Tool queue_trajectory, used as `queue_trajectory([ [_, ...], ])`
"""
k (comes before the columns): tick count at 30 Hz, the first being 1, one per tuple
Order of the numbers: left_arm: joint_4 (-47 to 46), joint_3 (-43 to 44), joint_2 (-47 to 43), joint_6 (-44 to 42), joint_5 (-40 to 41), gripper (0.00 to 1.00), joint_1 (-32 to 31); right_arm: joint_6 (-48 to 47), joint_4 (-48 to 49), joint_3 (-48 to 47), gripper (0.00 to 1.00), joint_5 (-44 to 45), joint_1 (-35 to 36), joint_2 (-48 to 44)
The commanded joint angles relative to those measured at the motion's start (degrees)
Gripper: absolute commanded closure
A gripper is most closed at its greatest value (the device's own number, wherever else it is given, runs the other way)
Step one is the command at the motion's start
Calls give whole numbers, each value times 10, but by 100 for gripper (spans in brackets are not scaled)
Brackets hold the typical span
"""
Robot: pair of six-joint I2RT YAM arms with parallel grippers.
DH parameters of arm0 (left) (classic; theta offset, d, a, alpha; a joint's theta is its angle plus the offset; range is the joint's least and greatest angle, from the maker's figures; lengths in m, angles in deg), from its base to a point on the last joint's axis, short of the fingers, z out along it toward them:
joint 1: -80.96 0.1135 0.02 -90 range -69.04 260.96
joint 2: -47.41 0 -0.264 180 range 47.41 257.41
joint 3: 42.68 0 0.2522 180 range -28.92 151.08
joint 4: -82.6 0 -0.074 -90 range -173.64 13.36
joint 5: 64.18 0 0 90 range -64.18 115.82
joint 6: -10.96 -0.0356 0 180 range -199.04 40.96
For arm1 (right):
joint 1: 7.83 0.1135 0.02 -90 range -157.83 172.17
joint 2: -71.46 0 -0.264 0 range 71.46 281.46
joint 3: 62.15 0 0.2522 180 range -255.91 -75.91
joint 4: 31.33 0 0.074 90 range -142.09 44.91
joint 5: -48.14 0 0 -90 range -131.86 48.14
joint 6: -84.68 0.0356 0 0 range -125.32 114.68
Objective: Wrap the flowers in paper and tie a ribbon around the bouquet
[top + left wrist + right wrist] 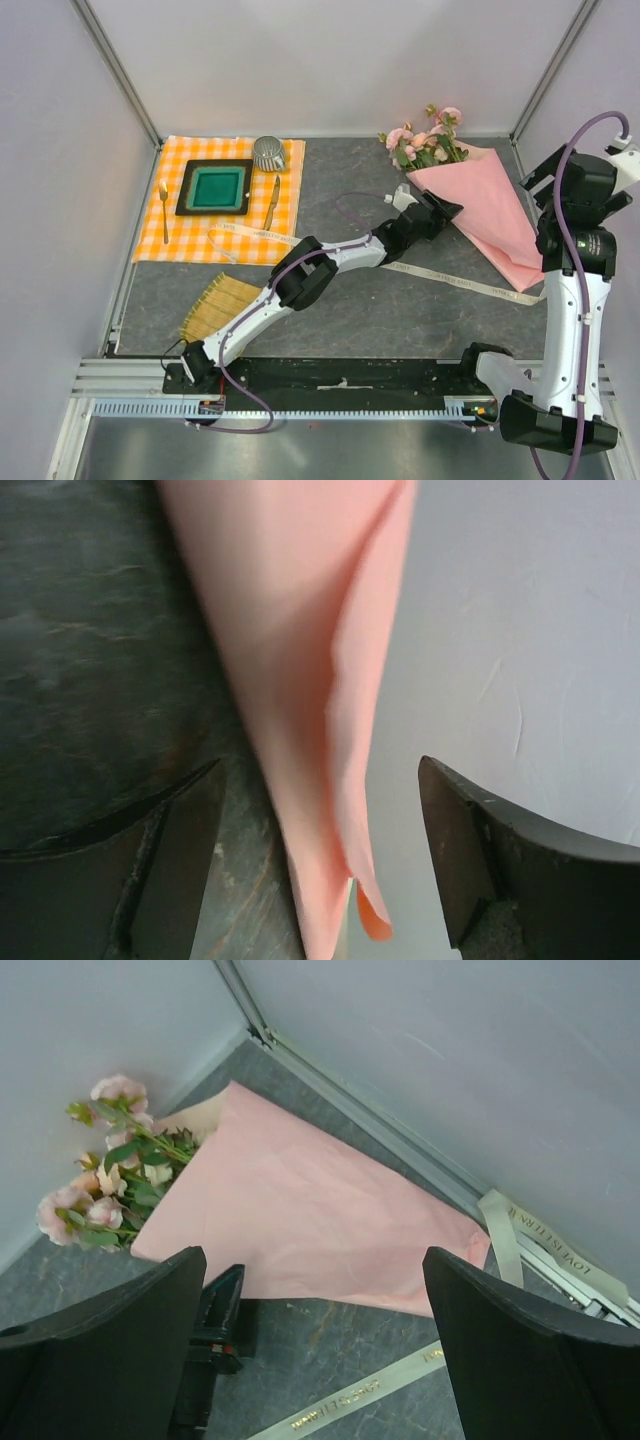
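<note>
The bouquet lies at the back right: pale pink flowers (425,140) (110,1165) stick out of a pink paper cone (485,210) (320,1200). My left gripper (450,208) (320,865) is at the cone's left edge, open, with a raised fold of the paper (310,680) between its jaws and touching neither finger. The cream ribbon (455,283) (340,1405) lies flat on the table, running under the cone's tip. Above the cone's right side, my right gripper (537,180) (320,1350) is open and holds nothing.
An orange-checked cloth (285,215) at the back left carries a green tray (214,187), a metal cup (269,153), a fork and a knife. A bamboo mat (215,305) lies near the left arm's base. The enclosure's wall frame (400,1145) runs right behind the bouquet.
</note>
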Motion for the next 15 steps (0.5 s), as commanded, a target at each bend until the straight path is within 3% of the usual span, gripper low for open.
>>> queue_trajectory([
  [1,51,42,34,137,68,19,3,-4,-8,-31,2,9,3,5],
  [8,39,111,88,130,102,38,-4,-1,-3,-26,2,-15,4,10],
  [10,14,149,108,126,102,58,-2,1,2,-15,2,-16,4,8],
  [11,10,163,124,125,99,61,1,-2,7,-2,2,-16,4,6],
  [13,-8,169,128,119,88,79,5,-6,35,21,2,-20,4,5],
  [15,-27,149,107,116,66,91,19,-31,60,61,2,-78,4,18],
])
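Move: The left hand, open, stands just short of the pink paper's near left edge, the spot between its fingers about 3 cm ahead, 1 cm to the right and 4 cm lower. The flowers' heads lie some 17 cm ahead and 6 cm left, about 2 cm lower; the ribbon runs across the table roughly 15 cm straight back, 6 cm lower. From the idle right hand that paper edge is about 13 cm ahead, 20 cm left and 30 cm below. The left hand sinks and eases forward, about 3 cm each way, dropping at first and then creeping onto the near left edge of the pink paper so that the edge runs in between its two fingertips. As it goes, the wrist rolls some 10 degrees with a slight counter-clockwise swing, and the fingers close from nearly wide open to about a fifth, pinching the paper's edge low over the table. ##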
